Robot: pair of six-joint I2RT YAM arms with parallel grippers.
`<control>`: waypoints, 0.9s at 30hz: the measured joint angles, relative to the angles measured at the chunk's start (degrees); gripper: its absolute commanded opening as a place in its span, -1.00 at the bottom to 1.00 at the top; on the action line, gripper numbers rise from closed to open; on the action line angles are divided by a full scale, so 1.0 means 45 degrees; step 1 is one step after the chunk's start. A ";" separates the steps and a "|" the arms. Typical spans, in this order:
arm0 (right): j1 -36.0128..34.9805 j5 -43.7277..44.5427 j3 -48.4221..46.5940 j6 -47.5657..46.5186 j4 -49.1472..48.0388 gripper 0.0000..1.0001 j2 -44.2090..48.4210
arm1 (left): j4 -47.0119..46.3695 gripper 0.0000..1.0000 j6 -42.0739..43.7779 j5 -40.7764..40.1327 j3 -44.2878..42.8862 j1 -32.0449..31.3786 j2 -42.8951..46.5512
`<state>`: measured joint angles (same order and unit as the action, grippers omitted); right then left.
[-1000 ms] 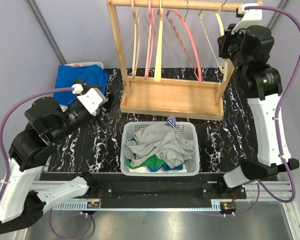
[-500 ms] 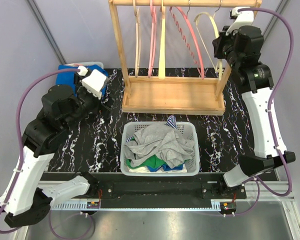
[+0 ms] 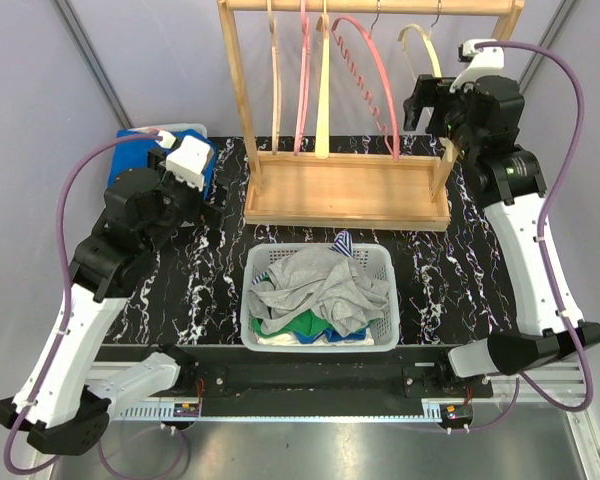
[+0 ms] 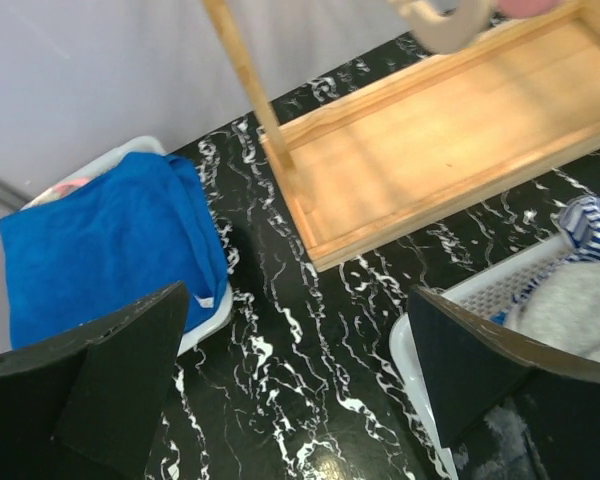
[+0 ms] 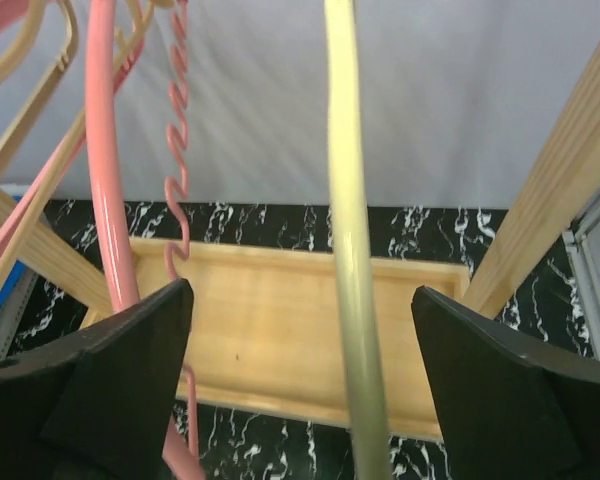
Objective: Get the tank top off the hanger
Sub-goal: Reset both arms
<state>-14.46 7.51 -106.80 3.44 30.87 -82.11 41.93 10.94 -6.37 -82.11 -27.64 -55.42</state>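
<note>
A crumpled grey garment, apparently the tank top, lies on top of the clothes in the white basket; its edge shows in the left wrist view. The cream hanger hangs bare at the right end of the wooden rack. My right gripper is open beside it. In the right wrist view the hanger's arm runs between the spread jaws of that gripper without touching them. My left gripper is open over the table, left of the basket, with nothing between the jaws.
Pink hangers and wooden ones hang bare on the rack rail. A blue cloth lies in a white tray at the back left. The rack's upright post stands close to the right gripper.
The right gripper has opened and let go of the cream hanger, which swung back to hang under the rail. The left arm has lowered and shifted towards the back.
</note>
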 measured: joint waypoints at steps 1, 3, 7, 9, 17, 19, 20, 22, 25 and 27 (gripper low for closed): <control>0.0000 -0.0053 0.0257 0.0087 0.0112 1.00 0.0223 | -0.0131 0.98 -0.0034 -0.0034 0.0121 0.0185 -0.0029; 0.0000 -0.0180 0.0835 0.0296 0.0277 1.00 0.0782 | -0.0413 0.98 -0.0121 -0.0063 0.0287 0.0583 -0.0146; 0.0000 -0.0359 0.2599 0.0933 0.0797 0.99 0.2788 | -0.0952 0.98 -0.0491 0.0141 0.0646 0.1617 -0.0447; 0.0000 -0.0364 0.3240 0.1209 0.1025 0.99 0.3813 | -0.1190 0.98 -0.0670 0.0253 0.0991 0.2040 -0.0461; 0.0000 0.0389 0.4755 0.2171 0.2773 0.99 0.7179 | -0.1715 0.98 -0.1443 0.1015 0.2895 0.3580 0.0233; 0.0000 0.0539 0.4813 0.2404 0.3405 0.99 0.7669 | -0.1739 0.98 -0.1530 0.1161 0.3400 0.3847 0.0743; 0.0000 0.0563 0.4833 0.2521 0.3653 0.99 0.7864 | -0.1763 0.98 -0.1554 0.1239 0.3609 0.3920 0.0981; 0.0000 0.0568 0.5119 0.2798 0.3993 1.00 0.8272 | -0.1831 0.98 -0.1598 0.1370 0.3959 0.4036 0.1447; 0.0000 0.0529 0.5911 0.3191 0.4503 1.00 0.8850 | -0.1943 0.98 -0.1744 0.1515 0.4469 0.4206 0.2006; 0.0000 0.0398 0.6484 0.3478 0.4828 0.99 0.9088 | -0.2025 0.98 -0.1836 0.1613 0.4867 0.4381 0.2293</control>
<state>-14.46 9.30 -77.62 19.09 52.60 -41.21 32.82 2.68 0.89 -60.20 -7.92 -45.10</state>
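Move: The cream hanger hangs between the right hand's open fingers, its middle about 2 cm ahead; a pink hanger is some 8 cm to the left and 2 cm ahead. The grey tank top in the basket lies roughly 20 cm back, 22 cm left and 39 cm below the right hand, and about 6 cm back, 21 cm right and 32 cm below the left. Open right hand backs some 20 cm off the cream hanger, then sinks; left sinks 8 cm, swinging left. ##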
